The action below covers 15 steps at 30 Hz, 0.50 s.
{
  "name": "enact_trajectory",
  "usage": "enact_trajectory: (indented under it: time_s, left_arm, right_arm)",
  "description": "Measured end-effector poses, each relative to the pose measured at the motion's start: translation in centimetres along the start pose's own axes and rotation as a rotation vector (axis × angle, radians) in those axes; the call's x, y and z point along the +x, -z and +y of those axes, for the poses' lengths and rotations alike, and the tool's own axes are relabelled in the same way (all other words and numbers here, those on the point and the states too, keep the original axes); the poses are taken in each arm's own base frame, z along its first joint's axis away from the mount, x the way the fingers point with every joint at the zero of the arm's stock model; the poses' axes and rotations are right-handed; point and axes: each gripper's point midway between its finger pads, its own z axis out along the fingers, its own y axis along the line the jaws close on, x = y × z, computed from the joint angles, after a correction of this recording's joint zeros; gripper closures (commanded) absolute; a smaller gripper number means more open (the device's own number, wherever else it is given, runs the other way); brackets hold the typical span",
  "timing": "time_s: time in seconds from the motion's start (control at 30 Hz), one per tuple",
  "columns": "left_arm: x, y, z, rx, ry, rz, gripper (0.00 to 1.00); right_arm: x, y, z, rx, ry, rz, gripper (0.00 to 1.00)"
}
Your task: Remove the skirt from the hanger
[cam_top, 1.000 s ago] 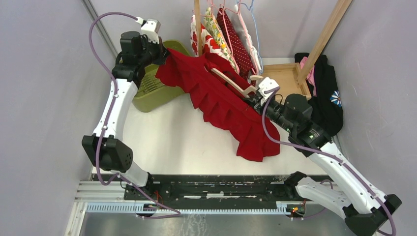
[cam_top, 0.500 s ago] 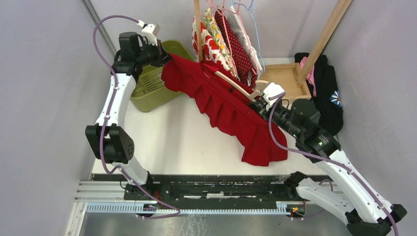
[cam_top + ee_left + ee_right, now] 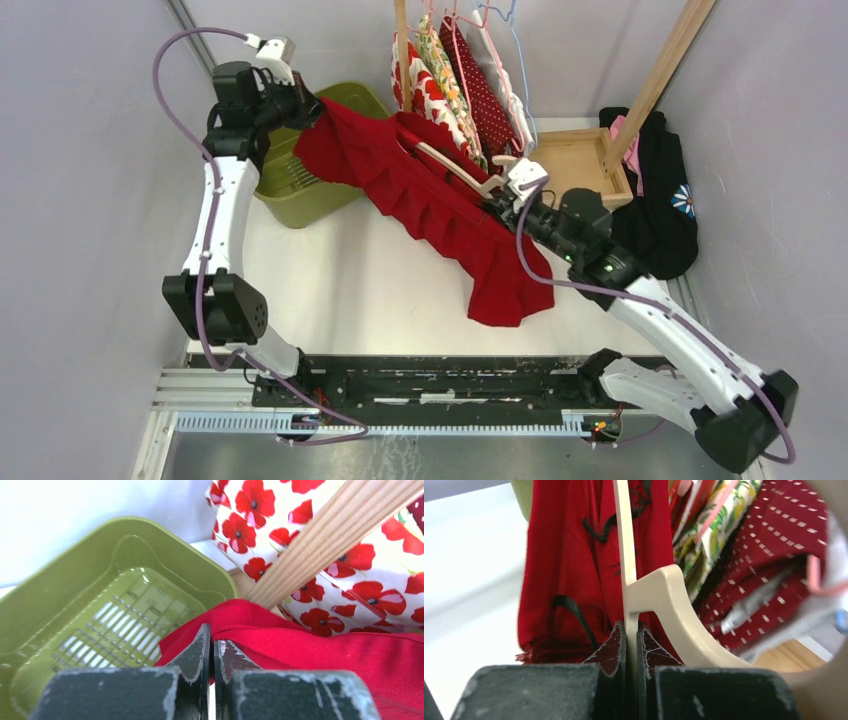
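Note:
A red pleated skirt (image 3: 430, 205) stretches in the air between both arms, its hem drooping to the table near the middle. A cream hanger (image 3: 455, 168) runs along the skirt's upper edge. My left gripper (image 3: 308, 108) is shut on the skirt's left end (image 3: 300, 645), above the green basket. My right gripper (image 3: 500, 200) is shut on the hanger (image 3: 631, 570) beside its curved hook, with the red skirt (image 3: 569, 570) hanging just beyond. Black ribbon loops dangle from the skirt in the right wrist view.
A green slotted basket (image 3: 270, 180) sits at the back left, under the left gripper. Patterned garments (image 3: 450, 70) hang on a wooden rack (image 3: 402, 40) behind the skirt. A wooden tray (image 3: 575, 160) and a black garment (image 3: 665, 200) lie at the back right.
Both arms have shifted left with the skirt and hanger. The left gripper moved only slightly over the basket, and the skirt's hem shifted slightly left.

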Motion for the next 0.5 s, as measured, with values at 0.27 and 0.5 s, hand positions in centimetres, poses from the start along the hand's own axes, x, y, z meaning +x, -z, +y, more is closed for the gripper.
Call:
enact_trajectory:
  time_s: [0.27,0.5]
  left_arm:
    - [-4.1,2.3,-0.4,-0.109,-0.029,-0.123,0.97]
    - [-4.9,1.2,-2.9,-0.115,-0.056,-0.155,0.97]
  right_arm:
    - [-0.1,-7.3,1.1,-0.092,-0.049,-0.039,0.99]
    - [-3.4,-12.6,2.6,-0.153,-0.059,-0.132,0.99]
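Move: My right hand holds one end of the hanger, whose middle lies about 6 cm ahead and 8 cm left of it, roughly at its height. From this hand, the rack's left post stands some 17 cm ahead and 16 cm left, and the dotted garment hangs about 20 cm ahead. From my left hand, gripping the skirt's far corner, the hanger's middle is around 26 cm right and 11 cm back; the green basket sits nearly beneath, some 28 cm down. Keeping my grip on the hanger, I carry it with my right hand left and forward, about 13 cm in all, past the hanging garments towards the skirt corner in my left hand, turning the wrist some 10 degrees counter-clockwise. Meanwhile my left hand keeps the skirt pinched and lifts it about 5 cm, fingertips tilting up. ##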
